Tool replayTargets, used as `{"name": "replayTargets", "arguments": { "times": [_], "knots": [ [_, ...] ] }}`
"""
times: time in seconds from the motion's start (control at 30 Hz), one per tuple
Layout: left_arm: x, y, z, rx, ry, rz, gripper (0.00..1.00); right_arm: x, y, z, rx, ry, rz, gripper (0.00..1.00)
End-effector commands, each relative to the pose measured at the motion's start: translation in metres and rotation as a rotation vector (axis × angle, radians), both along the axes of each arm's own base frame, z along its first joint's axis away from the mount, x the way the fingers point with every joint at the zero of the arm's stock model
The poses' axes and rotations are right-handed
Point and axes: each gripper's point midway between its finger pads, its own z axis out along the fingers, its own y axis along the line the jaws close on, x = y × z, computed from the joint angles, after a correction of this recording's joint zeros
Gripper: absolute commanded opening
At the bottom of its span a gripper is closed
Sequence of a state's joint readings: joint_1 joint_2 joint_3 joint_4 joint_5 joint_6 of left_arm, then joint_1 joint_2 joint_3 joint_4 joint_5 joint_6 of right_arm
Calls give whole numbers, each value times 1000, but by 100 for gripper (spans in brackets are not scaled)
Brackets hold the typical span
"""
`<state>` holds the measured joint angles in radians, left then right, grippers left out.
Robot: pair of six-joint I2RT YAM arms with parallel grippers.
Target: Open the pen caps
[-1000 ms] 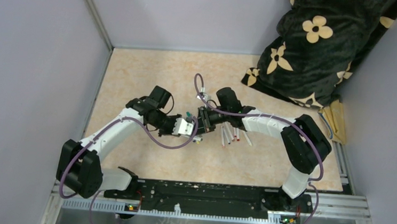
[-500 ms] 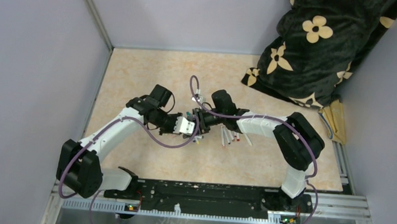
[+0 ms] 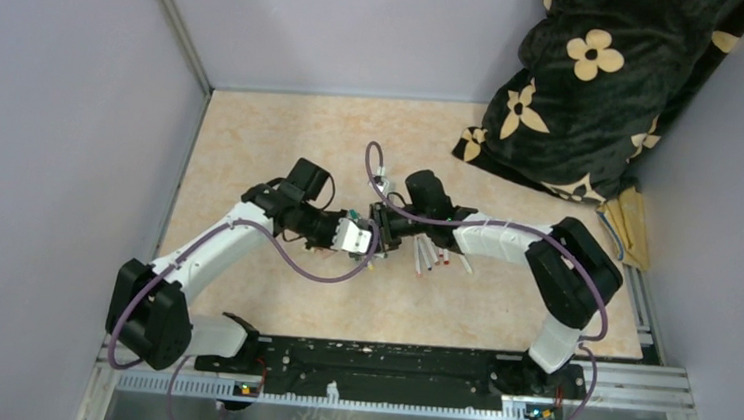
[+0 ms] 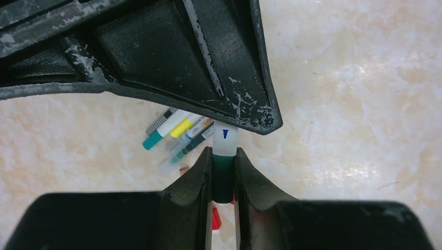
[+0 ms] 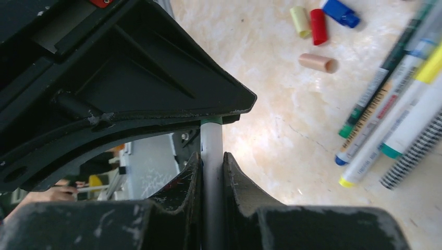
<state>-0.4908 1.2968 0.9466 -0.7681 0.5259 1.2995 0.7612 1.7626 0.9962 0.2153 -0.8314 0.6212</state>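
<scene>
My two grippers meet nose to nose at mid-table, one pen held between them. In the left wrist view my left gripper [image 4: 224, 153] is shut on the pen's dark green cap [image 4: 224, 177], with the white barrel [image 4: 225, 139] running on under the right gripper's body. In the right wrist view my right gripper [image 5: 212, 159] is shut on that white barrel [image 5: 211, 143]; a green edge [image 5: 212, 121] shows at its far end. Loose caps lie on the table: yellow [image 5: 299, 14], red [image 5: 317, 26], blue [image 5: 341, 13] and peach [image 5: 318, 62]. From above, the left gripper [image 3: 354, 237] faces the right gripper [image 3: 384, 226].
Several other pens [image 3: 430, 255] lie side by side just right of the grippers, close up in the right wrist view as pens [image 5: 396, 104]. A black flowered cloth [image 3: 598, 87] fills the back right corner. Grey walls [image 3: 76, 96] close in the table's left and back.
The left gripper has shifted a little right and towards the right gripper. The right gripper slid left along the pen, then back slightly, and its jaws are now closed on the barrel.
</scene>
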Motion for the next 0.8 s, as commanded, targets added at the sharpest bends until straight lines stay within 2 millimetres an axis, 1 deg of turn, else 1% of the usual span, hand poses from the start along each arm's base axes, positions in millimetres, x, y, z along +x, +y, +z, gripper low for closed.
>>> {"name": "replayTargets", "arguments": {
  "times": [0.0,0.13,0.27,0.37,0.43,0.5,0.53,0.6,0.67,0.73,0.77],
  "knots": [
    [28,42,-23,216,-97,100,0,1,-32,15,-49,-57,-41,0],
    [41,57,-30,297,-147,118,0,-9,-52,6,-129,-64,-63,0],
    [58,74,-28,354,-179,157,0,-13,-70,2,-183,-75,-101,0],
    [70,89,-25,379,-189,194,0,-13,-81,5,-201,-93,-131,0],
    [77,95,-21,368,-192,220,0,-9,-86,10,-207,-116,-162,0],
    [81,94,-17,315,-174,247,0,3,-95,10,-245,-154,-229,0],
    [82,90,-16,269,-156,265,0,13,-100,9,-277,-182,-279,0],
    [88,89,-17,195,-117,333,0,34,-119,1,-385,-250,-401,0],
    [92,89,-25,134,-46,389,0,53,-142,-7,-488,-307,-528,0],
    [93,88,-38,93,60,438,0,65,-160,-11,-537,-339,-623,0],
    [96,90,-41,76,103,464,0,71,-168,-13,-546,-346,-663,0]
  ]
}}
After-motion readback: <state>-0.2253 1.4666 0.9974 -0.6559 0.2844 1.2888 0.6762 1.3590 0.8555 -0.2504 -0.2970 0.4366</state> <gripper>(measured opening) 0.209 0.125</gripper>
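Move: The left fingers hold the green cap of the pen that the right fingers grip. The loose caps lie about 4 cm to the left hand's left, 1 cm ahead and 10 cm below; the capped pens lie some 5 cm to its right and 1 cm ahead. From the right hand, the opened pens lie roughly 15 cm right, 1 cm back and 11 cm down, with the capped pens almost beneath it, 1 cm ahead. Keep both grips shut and carry the joined pen and cap about 2 cm right and forward, then pull the hands apart. Swing the left gripper with the cap left, forward and slightly down, to beyond the loose caps; draw the right gripper with the pen about 10 cm farther right, towards the opened pens, curving back then forward and tipping its fingers down while turning clockwise. ##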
